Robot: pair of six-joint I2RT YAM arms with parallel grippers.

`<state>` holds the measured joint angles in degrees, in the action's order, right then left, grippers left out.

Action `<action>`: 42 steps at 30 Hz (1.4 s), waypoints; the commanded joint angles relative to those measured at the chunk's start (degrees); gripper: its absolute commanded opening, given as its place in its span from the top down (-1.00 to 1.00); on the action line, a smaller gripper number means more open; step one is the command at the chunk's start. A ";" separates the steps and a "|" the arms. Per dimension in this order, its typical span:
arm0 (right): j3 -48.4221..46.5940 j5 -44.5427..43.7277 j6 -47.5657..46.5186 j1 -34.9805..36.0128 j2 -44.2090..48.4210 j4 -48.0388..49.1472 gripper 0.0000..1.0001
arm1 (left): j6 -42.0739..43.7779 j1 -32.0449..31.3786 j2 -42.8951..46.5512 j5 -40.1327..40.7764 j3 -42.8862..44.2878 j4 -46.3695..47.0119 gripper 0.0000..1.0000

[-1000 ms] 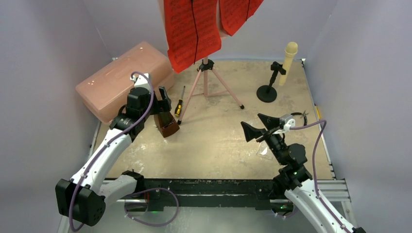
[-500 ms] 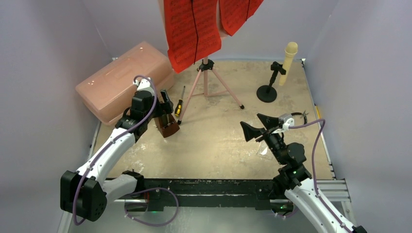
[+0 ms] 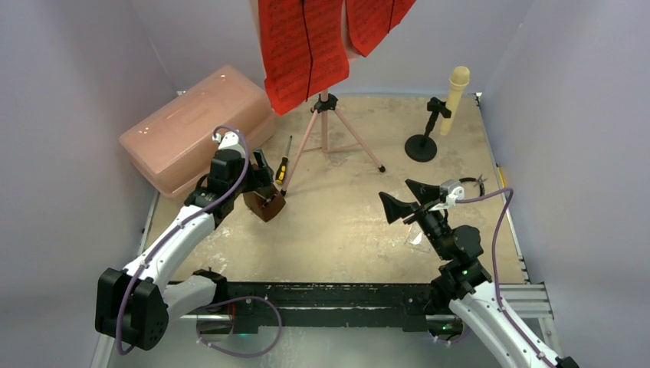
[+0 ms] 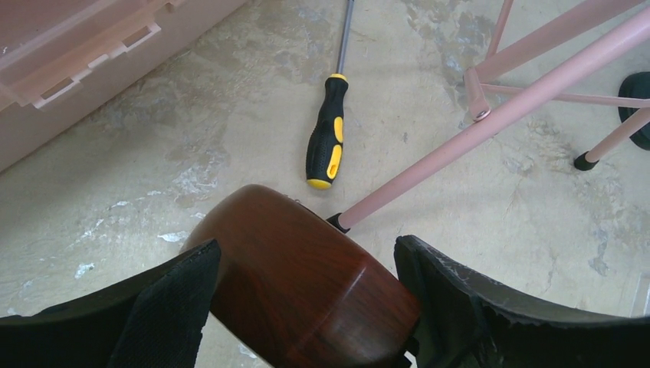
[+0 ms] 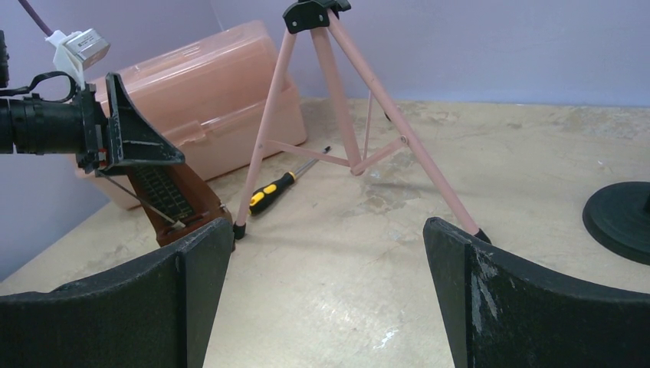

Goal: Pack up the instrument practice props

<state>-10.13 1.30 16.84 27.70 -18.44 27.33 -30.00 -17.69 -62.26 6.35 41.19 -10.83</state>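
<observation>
The brown metronome stands tilted at the left of the table, by a foot of the pink tripod music stand. My left gripper reaches down over it, one finger against each side of the wooden body. Red sheet-music pages hang on the stand at the back. The cream microphone sits upright in its black stand at the back right. My right gripper hovers open over the right middle of the table, nothing between its fingers.
A large translucent pink lidded box sits shut at the back left. A yellow-and-black screwdriver lies between the box and the tripod leg. The microphone stand's round black base stands back right.
My left gripper has come down over the metronome and its jaws have narrowed onto it; the metronome now leans. The right arm has not moved.
</observation>
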 commanded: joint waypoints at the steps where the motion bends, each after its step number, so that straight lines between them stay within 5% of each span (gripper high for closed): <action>1: 0.20 1.17 0.37 0.07 -0.55 2.95 -0.96 | -1.53 -0.49 1.09 -2.93 -0.60 1.76 -0.62; 28: 0.02 2.08 0.79 0.07 -2.39 3.82 -0.96 | 1.92 -5.13 9.23 -17.13 1.01 -9.07 0.03; 42: -0.23 4.66 0.41 0.09 -4.98 4.92 -0.96 | -5.38 -22.40 4.23 -2.56 1.18 1.85 0.05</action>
<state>-10.11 4.14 17.12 27.70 -22.61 29.26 -30.85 -35.09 -56.36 -0.82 41.01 -15.88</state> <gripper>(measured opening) 0.977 0.519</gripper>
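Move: Between the left hand's open fingers is the top of the metronome; its middle lies roughly 7 cm below that hand, some 2 cm back and 2 cm to the right. The near music stand foot is about 3 cm ahead and 5 cm right, the screwdriver 11 cm ahead and 5 cm right, the pink case about 14 cm ahead and 16 cm left. From the right hand the metronome is about 32 cm left, 10 cm ahead and 17 cm below. Closing in from both sides on the metronome's upper part, the left fingers narrow well but stay apart with its body between them. The hand draws back, then swings increasingly right, about 10 cm right and 7.5 cm back in all with a slight rise, yawing clockwise some 25 degrees and taking the metronome away from the pink case and screwdriver. ##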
